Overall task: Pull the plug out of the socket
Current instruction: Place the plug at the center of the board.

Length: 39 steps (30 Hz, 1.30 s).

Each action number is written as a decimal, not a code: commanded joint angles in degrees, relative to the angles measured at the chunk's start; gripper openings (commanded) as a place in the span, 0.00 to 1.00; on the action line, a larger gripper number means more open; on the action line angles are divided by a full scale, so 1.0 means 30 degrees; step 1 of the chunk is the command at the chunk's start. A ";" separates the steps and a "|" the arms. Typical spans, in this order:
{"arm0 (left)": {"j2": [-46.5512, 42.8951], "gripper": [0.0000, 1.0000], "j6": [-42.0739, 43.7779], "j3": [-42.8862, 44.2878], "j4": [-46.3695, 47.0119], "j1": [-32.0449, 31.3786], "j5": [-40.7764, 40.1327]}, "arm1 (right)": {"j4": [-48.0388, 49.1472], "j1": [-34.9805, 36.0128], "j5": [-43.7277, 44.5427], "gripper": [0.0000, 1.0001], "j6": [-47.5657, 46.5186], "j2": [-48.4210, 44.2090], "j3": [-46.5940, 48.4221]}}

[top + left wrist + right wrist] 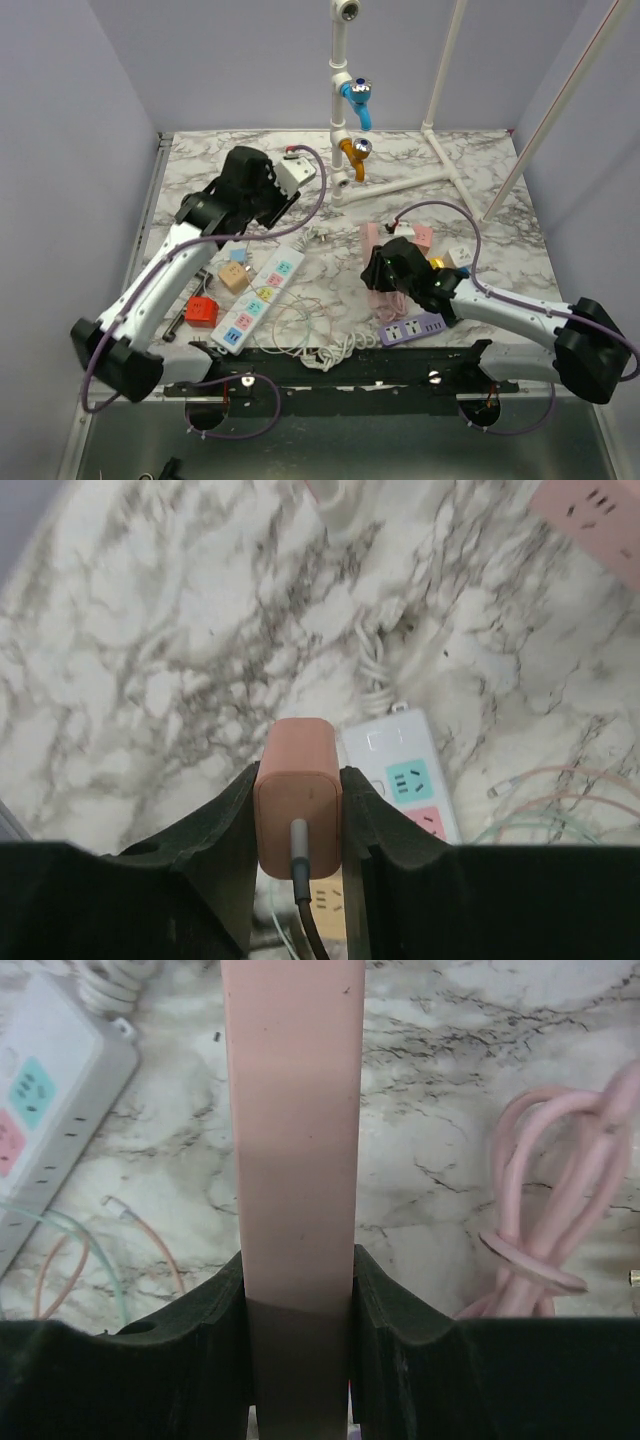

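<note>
My left gripper is shut on the plug, a salmon-orange block with a dark cable running out of its back. It hangs above the marble table, apart from the socket, a pink power strip at the top right of the left wrist view. My right gripper is shut on that pink strip, which runs straight out between its black pads. In the top view the left gripper is at the table's left middle. The right gripper sits on the pink strip at centre right.
A white power strip with coloured sockets lies under the left arm, with a tan cube and a red block beside it. A purple strip lies near the front. A pink cable coil and a white pipe frame with taps are nearby.
</note>
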 commanded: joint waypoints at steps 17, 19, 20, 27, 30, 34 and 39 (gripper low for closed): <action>0.5760 0.00 -0.3046 -0.1863 -0.0492 0.3613 0.1242 | 0.2838 -0.2714 -0.2184 0.25 0.0503 0.5967 0.1670; 0.6240 0.00 -0.3361 -0.1831 -0.0153 0.3837 0.1545 | 0.2931 -0.2803 -0.2263 0.28 0.0405 0.6267 0.1945; 0.6412 0.00 -0.3569 -0.1871 0.0167 0.4017 0.1704 | 0.3056 -0.2826 -0.2320 0.31 0.0348 0.6337 0.2017; 0.7353 0.00 -0.3108 -0.2842 0.2864 0.4954 0.1245 | 0.3725 -0.2879 -0.2230 0.48 0.0207 0.6573 0.2134; 0.7885 0.00 -0.2664 -0.3395 0.3618 0.4989 0.0866 | 0.4006 -0.2895 -0.2211 0.55 0.0108 0.6476 0.1963; 0.9040 0.00 -0.2876 -0.3469 0.3673 0.4991 0.0702 | 0.4137 -0.2892 -0.1937 0.66 0.0080 0.6171 0.1860; 1.0125 0.00 -0.3190 -0.3095 0.3204 0.4989 0.0157 | 0.3964 -0.2907 -0.1646 0.81 0.0019 0.5668 0.1995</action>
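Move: Some 6 cm ahead, 6 cm to the left and 27 cm below the left hand, which holds the plug, is the bare marble the plug is being taken to. From that hand, the blue piece lies 2 cm ahead and 12 cm left, and the wooden cube 4 cm back and 12 cm left. The right hand holds the pink socket over its resting spot, about 4 cm ahead and 7 cm down; from this hand the pink cube is 13 cm ahead and 11 cm right. Sinking some 22 cm, with about 6 cm each of forward and left, the left hand carries the still-pinched plug down beside the white strip's far end, tipping its fingers about 30 degrees steeper and turning counter-clockwise. The right hand lowers the pink socket about 6 cm while easing forward, then opens, lets go and edges slightly up and on forward. ##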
